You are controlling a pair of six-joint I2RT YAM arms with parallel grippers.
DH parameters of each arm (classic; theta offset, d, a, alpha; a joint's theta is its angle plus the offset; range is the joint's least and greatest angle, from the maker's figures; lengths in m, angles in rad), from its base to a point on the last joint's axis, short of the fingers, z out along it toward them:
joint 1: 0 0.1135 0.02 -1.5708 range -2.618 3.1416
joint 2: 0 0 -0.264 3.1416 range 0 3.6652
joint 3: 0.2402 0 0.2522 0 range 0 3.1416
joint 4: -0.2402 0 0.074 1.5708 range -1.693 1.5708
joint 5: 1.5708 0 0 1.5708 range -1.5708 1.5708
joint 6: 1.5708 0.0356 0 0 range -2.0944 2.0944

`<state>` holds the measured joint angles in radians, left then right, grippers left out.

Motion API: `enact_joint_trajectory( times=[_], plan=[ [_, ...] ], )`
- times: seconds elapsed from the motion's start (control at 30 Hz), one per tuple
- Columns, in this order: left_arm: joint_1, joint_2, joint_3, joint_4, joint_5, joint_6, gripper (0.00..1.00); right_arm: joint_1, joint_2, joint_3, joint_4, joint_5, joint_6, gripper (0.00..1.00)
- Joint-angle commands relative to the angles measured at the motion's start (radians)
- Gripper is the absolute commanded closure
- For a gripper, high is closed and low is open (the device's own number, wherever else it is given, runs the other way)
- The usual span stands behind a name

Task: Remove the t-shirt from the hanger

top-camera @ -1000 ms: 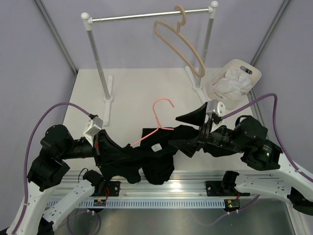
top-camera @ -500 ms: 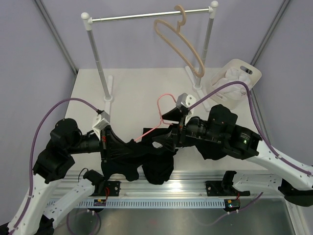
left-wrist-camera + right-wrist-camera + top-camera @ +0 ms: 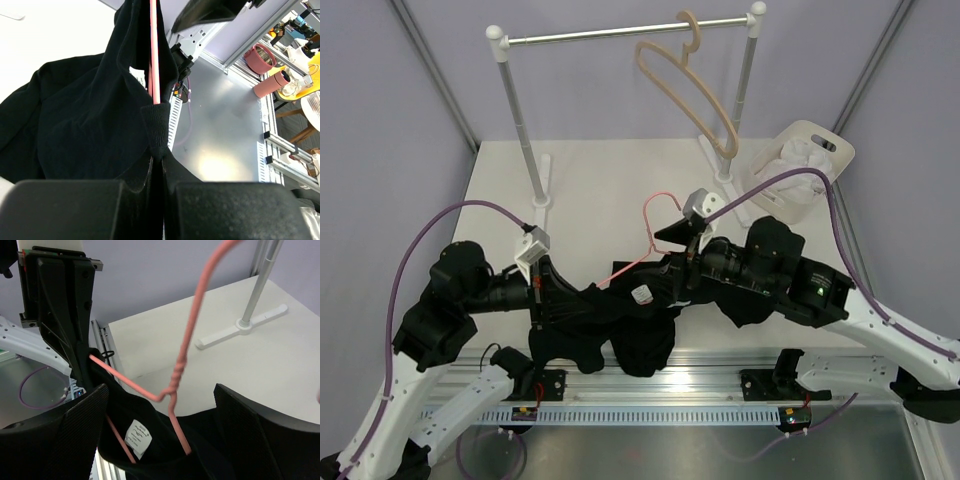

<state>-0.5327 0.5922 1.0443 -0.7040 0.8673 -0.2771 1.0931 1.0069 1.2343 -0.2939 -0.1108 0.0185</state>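
The black t-shirt [image 3: 620, 325] hangs bunched between my two grippers at the table's near edge, still on the pink-red wire hanger [image 3: 658, 215], whose hook sticks up behind it. My left gripper [image 3: 546, 296] is shut on the t-shirt's left end; in the left wrist view its jaws [image 3: 160, 160] pinch a fold of the t-shirt [image 3: 85, 125], and the hanger's wire [image 3: 154, 55] runs out of that fold. My right gripper [image 3: 666, 266] is open and straddles the hanger's neck [image 3: 177, 375] and the shirt's collar with its white label [image 3: 138, 437], its fingers [image 3: 75, 430] apart from both.
A clothes rack [image 3: 620, 35] stands at the back with a beige wooden hanger [image 3: 690, 90] on its rail. A white basket [image 3: 832, 147] holding white cloth [image 3: 800, 160] sits at the back right. The rack's feet [image 3: 542, 190] rest on the table.
My right gripper has swung left from the shirt's right end to the hanger's neck and is still moving. My left gripper has edged right, still holding. The collar label now shows.
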Motion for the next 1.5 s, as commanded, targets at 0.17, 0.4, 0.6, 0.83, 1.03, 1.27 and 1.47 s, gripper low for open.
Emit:
enact_joint_trajectory(
  times=[0.17,0.4,0.6,0.83,1.03,1.27,1.47],
  plan=[
    [-0.004,-0.008,0.054,0.058,-0.010,0.021,1.00,0.007,-0.198,-0.107,-0.105,0.249,0.032,0.06],
    [-0.004,-0.003,0.046,0.038,-0.034,0.033,1.00,0.007,-0.151,0.091,-0.169,0.125,0.050,0.07],
    [-0.006,0.018,0.036,0.084,0.004,0.004,1.00,0.005,-0.071,0.100,-0.103,0.010,0.084,0.22],
    [-0.006,0.018,0.034,0.098,0.025,0.001,1.00,0.007,0.007,0.100,-0.031,0.029,0.078,0.28],
    [-0.004,0.024,0.025,0.113,0.044,0.003,1.00,0.007,0.047,0.087,0.035,-0.004,0.072,0.45],
    [-0.004,0.026,0.014,0.144,0.076,-0.007,1.00,0.007,-0.008,0.001,0.101,-0.010,0.089,1.00],
    [-0.004,0.020,0.013,0.288,0.165,-0.114,0.42,0.007,-0.112,-0.036,0.072,0.005,0.061,1.00]
  ],
)
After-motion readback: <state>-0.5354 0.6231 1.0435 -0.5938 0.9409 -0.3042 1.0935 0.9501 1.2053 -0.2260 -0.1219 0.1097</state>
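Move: Held slightly slanted, the pink hanger's neck stands about 2 cm left of the right gripper's hand point and 1 cm ahead, about 1 cm above it; the hook's bend is some 6 cm higher and 3 cm farther out. The t-shirt's white label lies about 3 cm left, 4 cm back and 4 cm below the right hand. From the left hand, the neck is roughly 7 cm ahead, 9 cm right and 5 cm higher. Draw the open right gripper about 6 cm to the right, dipping slightly, then raise it some 6 cm and bring it back left and a little down around the hanger's neck, narrowing the fingers on the way, and pinch the neck. Keep the left gripper nearly still on the hanger's end and t-shirt, then open it partway at the very end to let go. ##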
